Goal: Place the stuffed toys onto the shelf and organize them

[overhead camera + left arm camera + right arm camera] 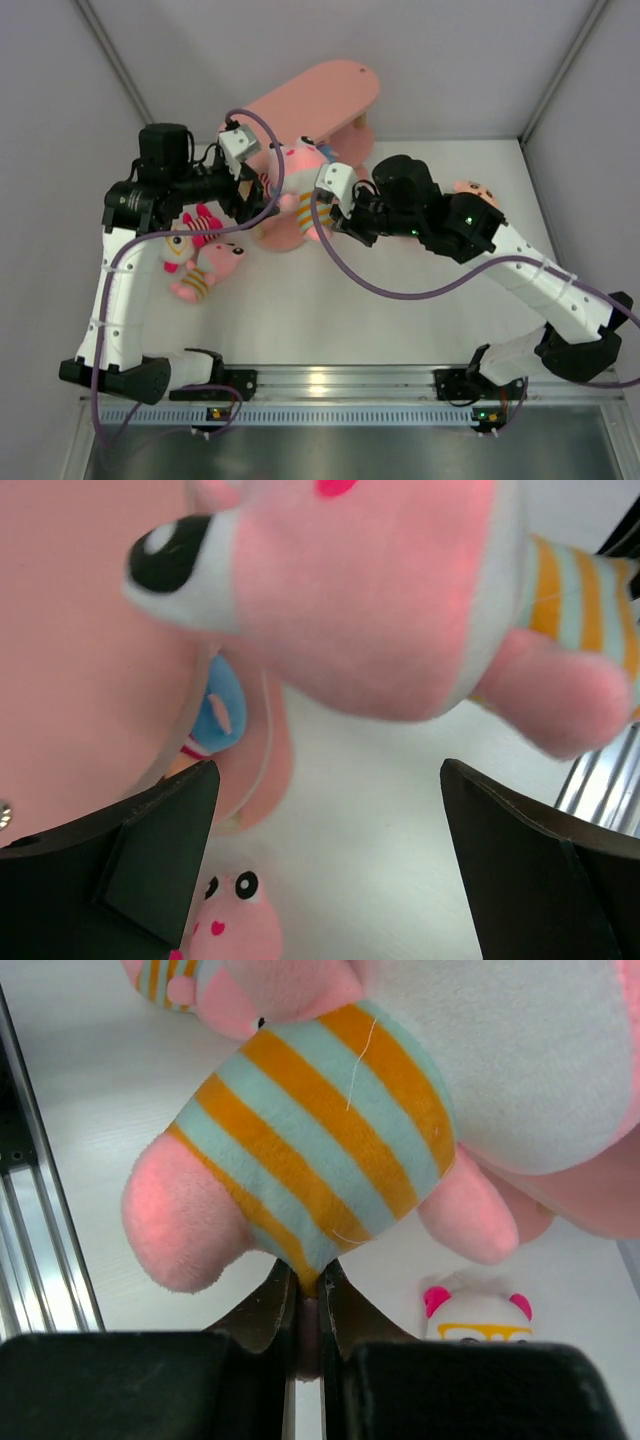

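Observation:
My right gripper (308, 1280) is shut on the bottom seam of a stuffed toy (320, 1140) with an orange and pale-blue striped body and pink feet. In the top view this toy (300, 165) hangs in front of the pink shelf (320, 100), between the two grippers. The left gripper (330, 810) stands open just under the toy's big pink and white head (370, 590), with nothing between its fingers (160, 830). A blue-footed toy (222, 702) shows on a lower shelf board (80, 680).
Two more toys lie on the table left of the shelf: a white-headed one (180, 245) and a pink one (215, 265). Another toy (472, 188) peeks out behind the right arm. Grey walls close in the back and sides.

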You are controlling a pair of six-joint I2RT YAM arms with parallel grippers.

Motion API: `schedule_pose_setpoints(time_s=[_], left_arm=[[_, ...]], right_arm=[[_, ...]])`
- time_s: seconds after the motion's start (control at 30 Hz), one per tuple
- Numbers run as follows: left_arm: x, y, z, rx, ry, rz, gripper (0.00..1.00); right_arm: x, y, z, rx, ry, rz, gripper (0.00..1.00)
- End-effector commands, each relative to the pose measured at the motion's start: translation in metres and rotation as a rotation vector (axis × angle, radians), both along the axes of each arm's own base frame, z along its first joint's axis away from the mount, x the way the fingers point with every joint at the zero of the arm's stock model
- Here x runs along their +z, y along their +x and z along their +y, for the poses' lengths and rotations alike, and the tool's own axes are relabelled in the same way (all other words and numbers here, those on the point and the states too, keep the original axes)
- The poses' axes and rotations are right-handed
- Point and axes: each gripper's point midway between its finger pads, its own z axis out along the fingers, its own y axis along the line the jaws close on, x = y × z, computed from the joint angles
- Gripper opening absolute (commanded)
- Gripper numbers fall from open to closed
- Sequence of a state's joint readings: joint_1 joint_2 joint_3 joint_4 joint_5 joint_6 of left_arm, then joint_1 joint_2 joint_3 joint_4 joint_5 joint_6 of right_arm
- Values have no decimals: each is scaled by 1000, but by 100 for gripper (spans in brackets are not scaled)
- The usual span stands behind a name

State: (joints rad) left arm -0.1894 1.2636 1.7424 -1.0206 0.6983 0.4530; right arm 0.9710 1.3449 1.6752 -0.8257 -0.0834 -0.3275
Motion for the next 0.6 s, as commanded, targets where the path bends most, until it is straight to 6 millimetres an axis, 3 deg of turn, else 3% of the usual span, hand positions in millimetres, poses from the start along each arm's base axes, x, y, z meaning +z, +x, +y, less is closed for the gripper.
schedule_pose_setpoints(time_s=[0.0, 0.37, 0.57], left_arm=[[12, -24, -19, -135, -55, -10, 99], [40, -51, -34, -245, -165, 3, 98], [38, -52, -35, -248, -167, 13, 99]], right_arm=[[13, 2, 11, 5, -42, -63, 0], [28, 10, 26, -9, -48, -111, 0], [31, 19, 29, -53, -49, -121, 0]])
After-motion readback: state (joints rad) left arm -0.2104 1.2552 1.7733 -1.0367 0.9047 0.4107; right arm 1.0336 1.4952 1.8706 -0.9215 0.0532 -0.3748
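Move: Hanging almost level with the open left hand, the striped pink toy has its middle about 7 cm to its right and 2 cm ahead. The shelf's middle is some 14 cm ahead, 5 cm right and 22 cm lower. On the table, roughly 34 cm below, a second pink toy lies 15 cm left and 3 cm back, with a glasses toy 20 cm left and 2 cm ahead. From the right hand, shut on its foot, the striped toy's middle is 5 cm ahead and 4 cm left. Drawing back from the shelf about 4 cm, the left hand also slides some 3 cm right and rises 2 cm, closing the sideways gap to the toy while its wide-open fingers swing about 10 degrees clockwise. The right hand keeps its pinch on the toy's foot and eases it 2 cm left and a little forward, dipping slightly before coming back up. ##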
